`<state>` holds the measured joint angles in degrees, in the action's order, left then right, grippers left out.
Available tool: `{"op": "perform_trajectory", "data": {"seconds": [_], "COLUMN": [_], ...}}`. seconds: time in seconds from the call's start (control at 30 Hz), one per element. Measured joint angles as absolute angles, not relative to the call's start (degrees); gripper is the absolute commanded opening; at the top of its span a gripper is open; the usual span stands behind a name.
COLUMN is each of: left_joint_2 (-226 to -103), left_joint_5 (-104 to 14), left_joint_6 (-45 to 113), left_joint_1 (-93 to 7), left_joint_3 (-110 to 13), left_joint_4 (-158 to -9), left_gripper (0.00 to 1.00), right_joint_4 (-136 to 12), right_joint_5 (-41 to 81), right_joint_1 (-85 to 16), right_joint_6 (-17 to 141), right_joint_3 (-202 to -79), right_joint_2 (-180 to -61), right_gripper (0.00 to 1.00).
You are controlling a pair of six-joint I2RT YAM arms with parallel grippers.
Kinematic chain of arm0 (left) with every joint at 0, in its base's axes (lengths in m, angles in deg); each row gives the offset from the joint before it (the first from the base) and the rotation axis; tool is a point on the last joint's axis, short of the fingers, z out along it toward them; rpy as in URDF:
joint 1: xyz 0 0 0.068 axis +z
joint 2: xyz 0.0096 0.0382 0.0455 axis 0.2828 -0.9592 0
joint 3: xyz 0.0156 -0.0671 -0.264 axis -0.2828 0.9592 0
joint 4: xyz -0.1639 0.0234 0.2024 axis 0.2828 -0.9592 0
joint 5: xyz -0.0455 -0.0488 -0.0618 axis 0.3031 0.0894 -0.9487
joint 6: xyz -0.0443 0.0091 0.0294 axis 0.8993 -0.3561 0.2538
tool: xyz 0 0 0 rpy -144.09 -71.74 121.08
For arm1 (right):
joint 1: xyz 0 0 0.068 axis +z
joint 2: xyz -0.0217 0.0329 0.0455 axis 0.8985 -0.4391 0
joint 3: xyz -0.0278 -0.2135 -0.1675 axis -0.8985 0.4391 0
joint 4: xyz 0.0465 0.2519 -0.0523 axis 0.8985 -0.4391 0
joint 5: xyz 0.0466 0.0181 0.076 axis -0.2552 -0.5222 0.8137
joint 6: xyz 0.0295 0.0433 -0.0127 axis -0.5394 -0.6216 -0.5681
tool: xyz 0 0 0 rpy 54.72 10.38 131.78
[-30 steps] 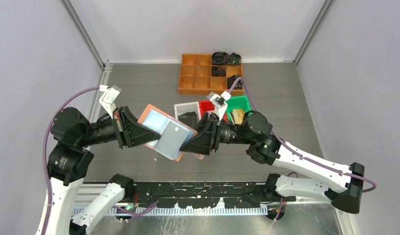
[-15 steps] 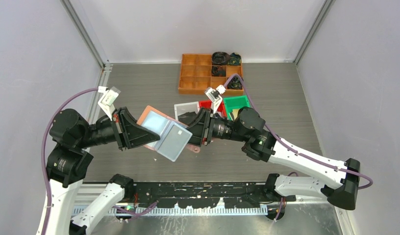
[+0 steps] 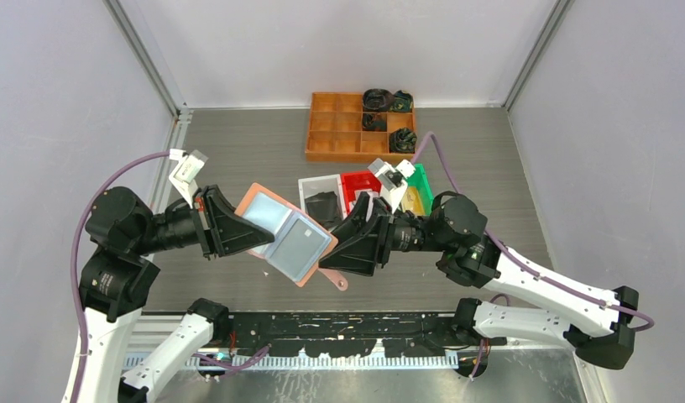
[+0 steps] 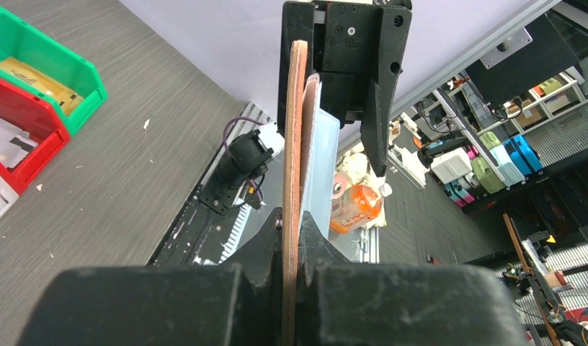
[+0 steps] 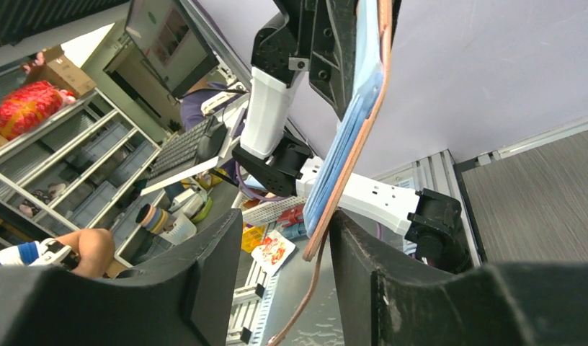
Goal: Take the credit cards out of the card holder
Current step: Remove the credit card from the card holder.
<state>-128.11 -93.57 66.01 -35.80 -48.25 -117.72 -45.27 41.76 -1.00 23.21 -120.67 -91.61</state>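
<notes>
The card holder point(image 3: 282, 231) hangs open above the table, salmon-pink outside with pale blue pockets facing up. A grey card point(image 3: 302, 238) sits in its right pocket. My left gripper point(image 3: 241, 228) is shut on the holder's left edge; in the left wrist view the holder point(image 4: 299, 137) runs edge-on out of the closed jaws of that gripper point(image 4: 291, 225). My right gripper point(image 3: 346, 250) stands open at the holder's right corner. In the right wrist view that corner point(image 5: 327, 223) lies between the spread fingers, close to the right finger point(image 5: 363, 259). The strap tab point(image 3: 337, 280) dangles below.
Behind the holder stand a white bin point(image 3: 310, 185) with a dark flat thing, a red bin point(image 3: 356, 181) and a green bin point(image 3: 420, 180) with a gold card point(image 4: 33, 76). An orange compartment tray point(image 3: 346, 126) sits at the back. Walls close both sides.
My right gripper has drawn back toward the near right and opened wider. The holder's right half now lies lower, with the strap hanging free. The left gripper keeps its grip.
</notes>
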Motion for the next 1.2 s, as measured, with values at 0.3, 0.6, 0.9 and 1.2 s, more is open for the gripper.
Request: {"op": "perform_trajectory", "data": {"seconds": [0.3, 0.6, 0.9, 1.2], "left_joint_2": [-128.1, -128.3, -128.6, -128.6], "left_joint_5": [-93.6, -93.6, -93.6, -93.5], "left_joint_6": [66.1, 66.7, 66.8, 67.0], "left_joint_1": [-35.8, -35.8, -35.8, -35.8], "left_joint_3": [-48.4, -49.3, -49.4, -49.4], "left_joint_4": [-118.2, -118.4, -118.4, -118.4], "left_gripper": [0.0, 0.0, 0.0, 0.0], "right_joint_4": [-48.4, -49.4, -53.2, -54.0], "right_joint_5": [42.0, 42.9, 41.3, 39.6], "right_joint_1": [-0.7, -0.6, -0.6, -0.6], "right_joint_6": [25.2, 26.5, 28.3, 28.6], "right_joint_3": [-120.8, -120.8, -120.8, -120.8], "right_joint_2": [-93.8, -92.0, -92.0, -92.3], "right_gripper": [0.39, 0.32, 0.22, 0.17]}}
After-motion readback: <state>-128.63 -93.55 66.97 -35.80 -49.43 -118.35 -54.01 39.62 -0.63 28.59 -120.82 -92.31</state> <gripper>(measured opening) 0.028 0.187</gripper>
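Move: The card holder's right leaf, with its clear sleeves, lies about 5 cm left of the open right gripper, level with it fore and aft and some 3 cm lower. Its left leaf is roughly 10 cm left and 5 cm ahead, the left gripper's tips about 10 cm left and 2 cm ahead, and the flap tab sticks out 5 cm back and 1 cm left. From the left gripper, the right leaf lies 5 cm right and 2 cm back. Sink the right gripper about 3.5 cm, easing forward and left by roughly 1 cm each and rolling its left-pointing tips down some 10 degrees, so the outer edge of the holder's right leaf sits centred between the pads. Close the fingers meanwhile from half open to about a fifth, pinching leaf and sleeves together. Keep the left gripper shut on the holder, holding it still. ##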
